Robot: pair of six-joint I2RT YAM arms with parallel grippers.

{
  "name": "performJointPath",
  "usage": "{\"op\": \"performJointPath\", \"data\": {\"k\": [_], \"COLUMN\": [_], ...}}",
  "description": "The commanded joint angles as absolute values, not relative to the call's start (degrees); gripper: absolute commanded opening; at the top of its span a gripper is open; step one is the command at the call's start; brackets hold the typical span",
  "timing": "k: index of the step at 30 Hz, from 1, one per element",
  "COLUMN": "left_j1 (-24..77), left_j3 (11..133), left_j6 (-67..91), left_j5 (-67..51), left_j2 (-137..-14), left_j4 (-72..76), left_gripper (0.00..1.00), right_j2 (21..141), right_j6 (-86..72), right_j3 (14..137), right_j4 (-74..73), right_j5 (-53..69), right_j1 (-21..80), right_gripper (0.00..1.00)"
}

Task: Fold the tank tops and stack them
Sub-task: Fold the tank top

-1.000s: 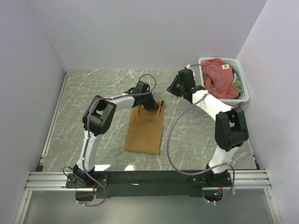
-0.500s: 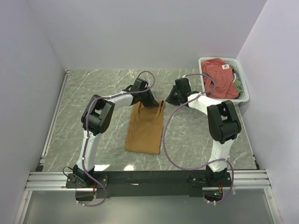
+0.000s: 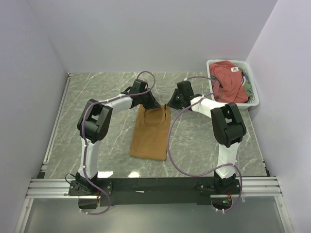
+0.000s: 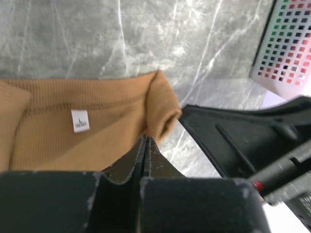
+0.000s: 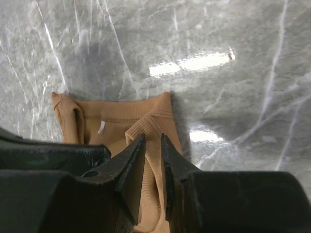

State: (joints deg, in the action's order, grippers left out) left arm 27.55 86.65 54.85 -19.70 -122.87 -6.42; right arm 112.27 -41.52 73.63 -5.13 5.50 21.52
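Note:
The tan-brown tank top lies folded lengthwise mid-table, neck end toward the back. My left gripper is over its far edge, right of the middle. In the left wrist view the jaws are pressed together, empty, just above the tan top by the bunched strap. My right gripper is at the far right corner. In the right wrist view it is narrowly open, straddling a raised ridge of the tan cloth. The rust-red tank top lies heaped in the basket.
The white mesh basket stands at the back right corner, also seen in the left wrist view. The right arm's black body is close beside my left gripper. Grey walls enclose the marble table.
The right gripper swung left from beside the basket down to the tan top's far right corner, its jaws narrowing slightly. The left gripper shifted left and back, the top staying where it was.

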Motion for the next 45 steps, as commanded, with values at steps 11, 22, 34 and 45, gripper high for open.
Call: {"op": "performJointPath", "data": {"k": [11,22,34,45], "left_j1": [26.81,21.45,19.42,17.14], "left_j3": [81.22,74.53,83.22,98.34], "left_j6": [54.05,53.44,52.74,52.03], "left_j5": [-21.01,-12.93,-11.43,-11.33], "left_j2": [-114.18,-108.36,-120.31,-130.42], "left_j4": [-4.3,-8.17,-12.65,-16.0], "left_gripper": [0.01,0.04,0.02,0.03], "right_j2": [119.79,122.78,127.08,135.44], "right_j6": [-41.22,-38.59,-35.25,-33.84], "right_j3": [81.47,84.89,96.76,111.7], "right_j4": [-8.43,-13.88,-23.28,-31.11], "right_j5": [5.27,3.08,-2.81,-2.9], "right_j1": [22.68,22.76,22.24,21.36], "right_gripper": [0.27,0.28,0.3,0.3]}}
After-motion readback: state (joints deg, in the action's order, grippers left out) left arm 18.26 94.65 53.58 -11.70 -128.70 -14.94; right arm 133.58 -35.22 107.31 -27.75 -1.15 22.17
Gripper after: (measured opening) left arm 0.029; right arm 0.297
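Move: The left hand's goal, the tank top's left shoulder corner, lies some 9 cm to its left, 1 cm ahead and 4 cm below; the collar's size label is about 3 cm left and 1 cm ahead, the hem's middle roughly 30 cm back and 5 cm left. The right shoulder corner sits about 3 cm below the right hand, 1 cm ahead and 1 cm left, and some 3 cm right of the left hand. Both hands end up pressing the tank top's shoulder corners to the table and dragging them forward together, about 5 cm. Before that the right hand sinks onto its corner, fingers kept a quarter open, and waits there, tilting a little; the shut left hand arcs up and about 9 cm left, turning slightly counter-clockwise, then lowers onto the left corner. ##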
